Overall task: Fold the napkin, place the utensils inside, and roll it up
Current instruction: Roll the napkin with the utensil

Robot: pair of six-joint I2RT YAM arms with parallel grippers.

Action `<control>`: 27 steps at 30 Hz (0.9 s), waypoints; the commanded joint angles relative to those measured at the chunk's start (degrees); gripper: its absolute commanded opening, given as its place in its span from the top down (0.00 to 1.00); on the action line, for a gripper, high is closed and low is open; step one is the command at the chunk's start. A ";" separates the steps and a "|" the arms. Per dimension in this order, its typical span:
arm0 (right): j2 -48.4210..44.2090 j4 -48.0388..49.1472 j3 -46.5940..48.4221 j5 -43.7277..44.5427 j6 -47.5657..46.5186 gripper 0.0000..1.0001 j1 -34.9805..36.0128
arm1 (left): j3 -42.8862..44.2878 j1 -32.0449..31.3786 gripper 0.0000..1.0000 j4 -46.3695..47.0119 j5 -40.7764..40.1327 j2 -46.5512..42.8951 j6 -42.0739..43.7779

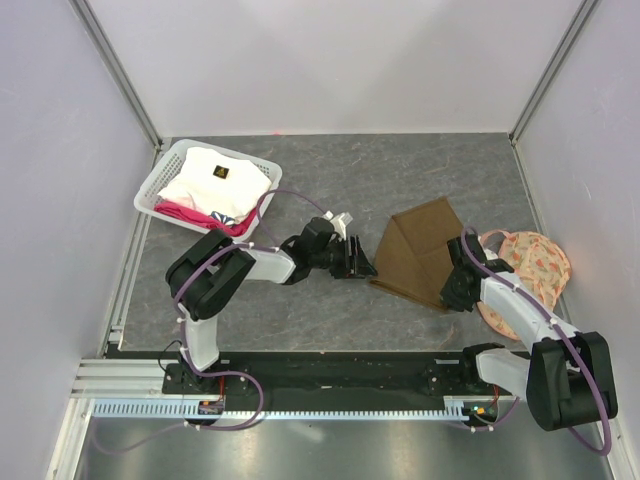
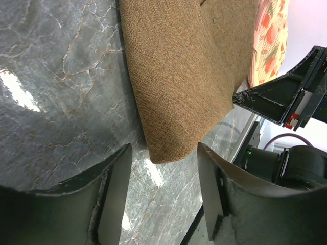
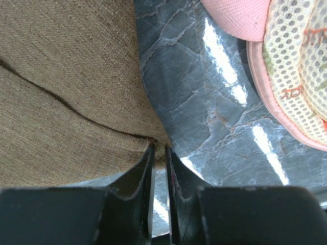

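Note:
The olive-brown napkin (image 1: 415, 250) lies folded on the grey marbled table, right of centre. My left gripper (image 1: 362, 268) is at its near left corner. In the left wrist view that gripper (image 2: 163, 153) stands open, and the rounded corner of the napkin (image 2: 184, 76) reaches just between the fingertips without touching them. My right gripper (image 1: 455, 292) is at the napkin's near right corner. In the right wrist view its jaws (image 3: 161, 148) are pressed almost together, pinching the edge of the napkin (image 3: 66, 87). The utensils are out of view.
A peach floral round fabric piece (image 1: 535, 262) lies just right of the napkin, close to the right arm. A white basket (image 1: 160, 190) holding a white cloth (image 1: 215, 180) stands at the back left. White walls enclose the table on three sides.

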 commanded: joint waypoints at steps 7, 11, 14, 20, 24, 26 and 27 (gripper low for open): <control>-0.24 0.54 -0.33 2.15 1.51 0.80 0.87 | 3.09 -0.88 0.50 -0.47 -1.98 3.66 -0.95; -0.33 0.54 -0.33 2.06 1.51 0.79 1.05 | 4.06 -1.32 0.52 -0.47 -1.99 4.98 -0.95; -0.42 0.54 -0.24 2.06 1.42 0.80 1.22 | 4.32 -1.67 0.57 -0.47 -1.81 5.69 -1.12; -0.77 0.46 -0.24 2.06 1.51 0.79 1.40 | 3.97 -1.85 0.67 -0.38 -1.81 5.95 -1.39; -1.12 0.63 -0.15 2.32 1.42 0.79 1.40 | 3.97 -1.85 0.85 1.29 0.21 6.48 -2.09; -1.73 0.72 -0.15 2.41 1.33 0.78 1.49 | 3.88 -1.85 0.92 1.47 0.56 6.22 -2.09; -1.91 0.98 -0.15 2.41 1.42 0.78 1.49 | 3.71 -1.76 0.95 1.47 0.65 5.95 -2.09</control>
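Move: The napkin's near-left corner is just off the open left fingers, about 2 cm to the right of the left hand, level with it fore and aft and some 3 cm below. The near-right corner, in the right hand's grip, is about 17 cm right of the left hand and 6 cm nearer the base. From the right hand, the near-left corner is roughly 16 cm left and 4 cm ahead, and the patterned bag about 18 cm right and 4 cm ahead. The left hand sinks a little over 2 cm towards the table and edges about 1.5 cm to the right, bringing its half-open fingers over the napkin's near-left corner, then they close almost fully and pinch the layered edge between their tips, the wrist hardly turning. The right hand stays put low over the table with its fingers still shut on the napkin's near-right corner, so both ends of the near edge are held. ##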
